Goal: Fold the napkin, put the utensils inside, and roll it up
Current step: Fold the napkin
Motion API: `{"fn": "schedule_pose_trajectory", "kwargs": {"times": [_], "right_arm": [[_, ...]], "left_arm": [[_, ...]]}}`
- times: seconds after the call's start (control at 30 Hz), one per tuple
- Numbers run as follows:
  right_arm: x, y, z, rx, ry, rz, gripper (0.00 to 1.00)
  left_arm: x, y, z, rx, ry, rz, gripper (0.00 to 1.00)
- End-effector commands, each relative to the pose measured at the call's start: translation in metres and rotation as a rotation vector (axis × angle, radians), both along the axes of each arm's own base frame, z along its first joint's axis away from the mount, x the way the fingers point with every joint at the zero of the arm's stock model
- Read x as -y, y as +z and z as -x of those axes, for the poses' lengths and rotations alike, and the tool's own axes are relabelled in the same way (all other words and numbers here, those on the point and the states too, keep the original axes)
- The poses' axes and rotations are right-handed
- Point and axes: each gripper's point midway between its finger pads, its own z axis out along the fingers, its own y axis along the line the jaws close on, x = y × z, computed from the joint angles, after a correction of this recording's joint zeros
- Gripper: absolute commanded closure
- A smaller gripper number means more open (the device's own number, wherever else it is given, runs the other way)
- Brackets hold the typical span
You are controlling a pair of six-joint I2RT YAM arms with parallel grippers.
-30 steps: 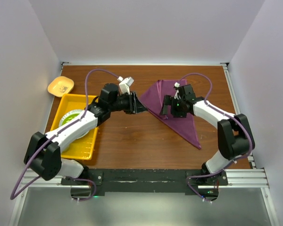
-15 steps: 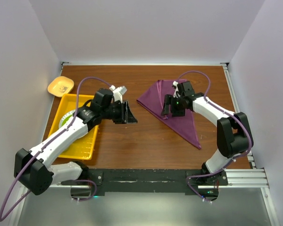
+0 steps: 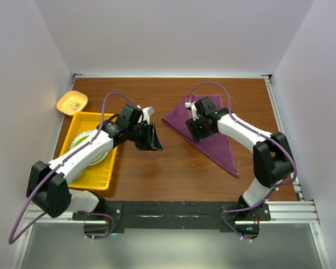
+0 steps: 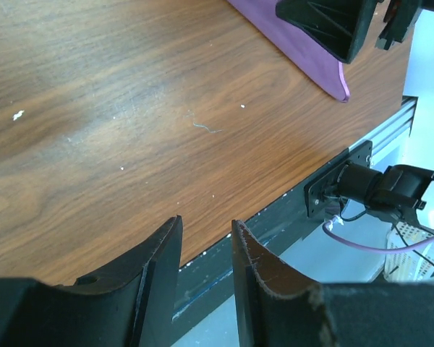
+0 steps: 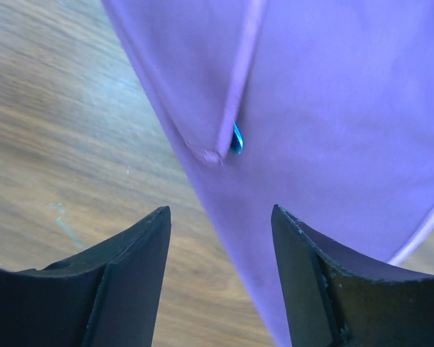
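Note:
The plum-purple napkin lies folded into a long triangle on the right half of the table. My right gripper hovers open over its left edge, nothing between the fingers. In the right wrist view that gripper straddles the napkin border. A small blue-teal tip pokes out from under a folded corner; the utensils are otherwise hidden. My left gripper hangs over bare wood left of the napkin. In the left wrist view the gripper stands narrowly open and empty, with the napkin far off.
A yellow tray at the left holds a green plate. A small yellow dish sits at the back left corner. White walls enclose the table on three sides. The near table edge and the metal rail show below the left fingers.
My left gripper has pulled back left and nearer, away from the napkin's corner. My right gripper has stayed over the napkin's left edge and its jaws have narrowed.

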Motion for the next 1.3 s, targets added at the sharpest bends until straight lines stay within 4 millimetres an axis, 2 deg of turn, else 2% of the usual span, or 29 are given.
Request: {"fn": "schedule_pose_trajectory", "kwargs": {"times": [0.0,0.03,0.07,0.2,0.5,0.87,1.1,1.23,1.27], "right_arm": [[-0.001,0.017,-0.023,0.135,0.164,0.212,0.37],[0.001,0.016,-0.025,0.140,0.170,0.239,0.37],[0.001,0.010,-0.026,0.128,0.177,0.261,0.37],[-0.008,0.005,-0.028,0.103,0.242,0.290,0.42],[-0.018,-0.007,-0.021,0.069,0.309,0.289,0.52],[-0.026,-0.018,-0.017,0.034,0.341,0.282,0.58],[-0.029,-0.026,-0.019,0.012,0.344,0.283,0.71],[-0.026,-0.023,-0.021,0.014,0.331,0.293,0.78],[-0.027,-0.020,-0.022,0.021,0.326,0.292,0.84]], "left_arm": [[0.007,0.022,-0.014,0.032,-0.007,0.021,0.62],[0.007,0.028,-0.018,0.044,-0.010,0.012,0.62],[0.007,0.026,-0.021,0.050,-0.023,-0.007,0.62],[0.006,0.037,-0.031,0.095,-0.036,-0.038,0.62],[-0.003,0.035,-0.037,0.104,-0.043,-0.057,0.62],[-0.007,0.034,-0.035,0.098,-0.030,-0.052,0.62],[-0.009,0.036,-0.034,0.101,-0.026,-0.047,0.62],[-0.010,0.037,-0.033,0.104,-0.022,-0.046,0.62],[-0.010,0.037,-0.033,0.103,-0.022,-0.048,0.62]]}}
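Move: The folded-over flap's free corner is about 4 cm below the right hand, some 2 cm to its left and 1 cm ahead. The teal utensil tip peeks out 1–2 cm farther out and 1 cm to the right of that corner. The napkin's left tip is roughly 10 cm ahead and 15 cm left of the hand; its near right tip is 15 cm back and 14 cm right. From the left hand the flap corner is about 10 cm ahead, 15 cm right and 13 cm down. The right fingertips come down onto the flap's free corner and close around it from more than half open to nearly shut. The hand first swings slightly forward and left, then sinks to finish about 4 cm lower and 2 cm farther left, turning some 20 degrees counter-clockwise while its left side dips. The empty left hand shifts 3 cm forward and 2 cm up, then waits. ##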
